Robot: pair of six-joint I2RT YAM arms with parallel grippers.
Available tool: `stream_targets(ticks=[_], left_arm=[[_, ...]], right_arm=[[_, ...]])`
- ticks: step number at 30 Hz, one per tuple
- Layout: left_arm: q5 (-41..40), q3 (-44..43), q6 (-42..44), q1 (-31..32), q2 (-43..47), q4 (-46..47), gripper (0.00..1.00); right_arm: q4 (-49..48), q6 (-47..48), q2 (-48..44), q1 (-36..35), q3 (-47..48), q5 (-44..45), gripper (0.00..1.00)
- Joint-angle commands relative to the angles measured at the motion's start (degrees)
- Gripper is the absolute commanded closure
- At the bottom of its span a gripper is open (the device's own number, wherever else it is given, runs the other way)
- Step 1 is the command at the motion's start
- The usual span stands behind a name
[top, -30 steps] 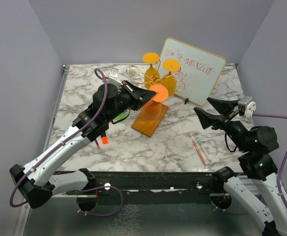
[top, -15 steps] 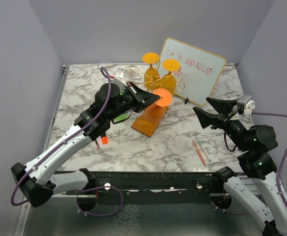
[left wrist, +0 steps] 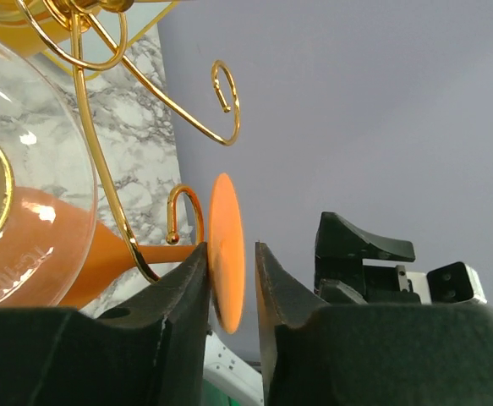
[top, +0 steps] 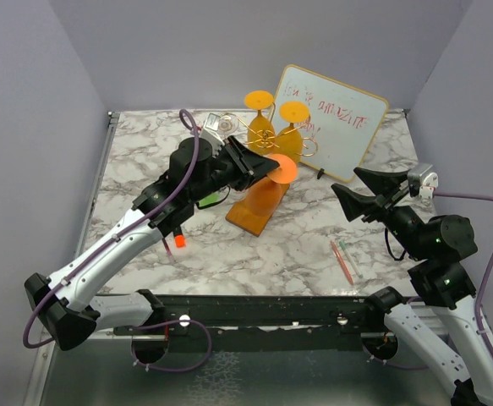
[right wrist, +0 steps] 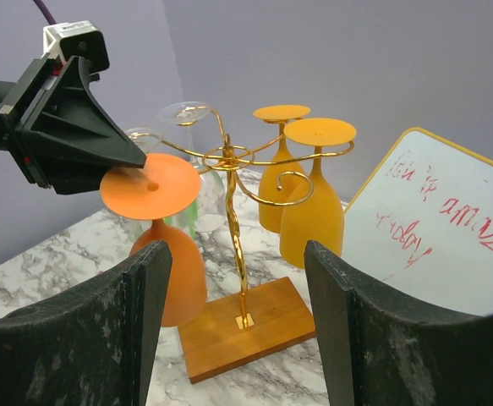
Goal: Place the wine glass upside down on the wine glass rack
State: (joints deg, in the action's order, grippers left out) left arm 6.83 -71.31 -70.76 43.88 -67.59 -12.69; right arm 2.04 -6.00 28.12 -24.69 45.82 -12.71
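Observation:
The orange wine glass (top: pixel 265 196) hangs upside down, its round foot (top: pixel 284 169) uppermost, beside the gold wire rack with its wooden base (top: pixel 253 213). My left gripper (top: pixel 267 169) has its jaws around the foot. In the left wrist view (left wrist: pixel 229 247) one finger touches the foot (left wrist: pixel 227 220); a narrow gap shows at the other. A gold scroll arm (left wrist: pixel 136 254) crosses the stem just under the foot. My right gripper (top: pixel 346 180) is open and empty, right of the rack (right wrist: pixel 246 330), facing the glass (right wrist: pixel 149 186).
Two yellow-orange glasses (top: pixel 293 127) hang upside down on the rack's far side. Clear glasses (top: pixel 223 123) hang at the back left. A whiteboard (top: pixel 331 123) leans behind at the right. Pens (top: pixel 343 258) lie front right, an orange marker (top: pixel 179 241) front left.
My left gripper has carried the orange glass slightly right and toward the front. My right arm has barely moved.

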Motion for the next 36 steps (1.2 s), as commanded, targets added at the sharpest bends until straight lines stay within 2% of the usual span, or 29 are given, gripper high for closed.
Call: stream_targets(ticks=[1, 9, 14, 23, 30, 36], left_arm=[[-0.76, -2.33, 2.32, 0.16, 0.57, -1.71, 0.65], [1.18, -3.09, 6.45, 0.16, 1.53, -2.57, 0.36], [4.62, -4.97, 12.7, 0.16, 1.3, -3.74, 0.26], [7.78, -9.21, 21.36, 0.16, -0.21, -9.23, 0.21], [10.25, -11.29, 35.1, 0.14, 0.01, -12.93, 0.21], [10.93, -13.66, 43.09, 0.16, 0.58, -16.67, 0.19]], right_arm=[[-0.97, -0.55, -0.37, -0.06, 0.29, 1.02, 0.31], [-1.25, -0.77, -0.24, -0.1, 0.23, 1.15, 0.3], [-1.19, -0.86, -0.47, -0.08, 0.2, 1.28, 0.3], [-0.76, -0.86, -0.65, -0.08, 0.43, 1.66, 0.3], [-0.69, -1.62, -0.59, -0.06, 0.47, 2.56, 0.31], [-0.9, -1.6, -0.57, -0.09, 0.16, 3.19, 0.31]])
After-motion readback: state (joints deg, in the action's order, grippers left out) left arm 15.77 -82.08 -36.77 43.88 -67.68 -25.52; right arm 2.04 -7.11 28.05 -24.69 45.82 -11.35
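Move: The orange wine glass's foot lies between the left fingertips, its middle about 2 cm to the right and some 1 cm below. From this hand the rack hub is about 6 cm ahead and 1 cm left, and the clear glass foot about 3 cm ahead and 8 cm left. The near yellow glass foot is roughly 11 cm ahead and 4 cm right. From the right hand the orange foot lies about 6 cm ahead and 12 cm left, near its height. Hold the left gripper in place while its barely parted fingers spread wide to free the orange wine glass's foot. Then draw it back about 3 cm and up some 2 cm, away from the rack hub, rolling the wrist some 35 degrees clockwise as seen looking along the fingers, so both fingertips come clear of the foot. ##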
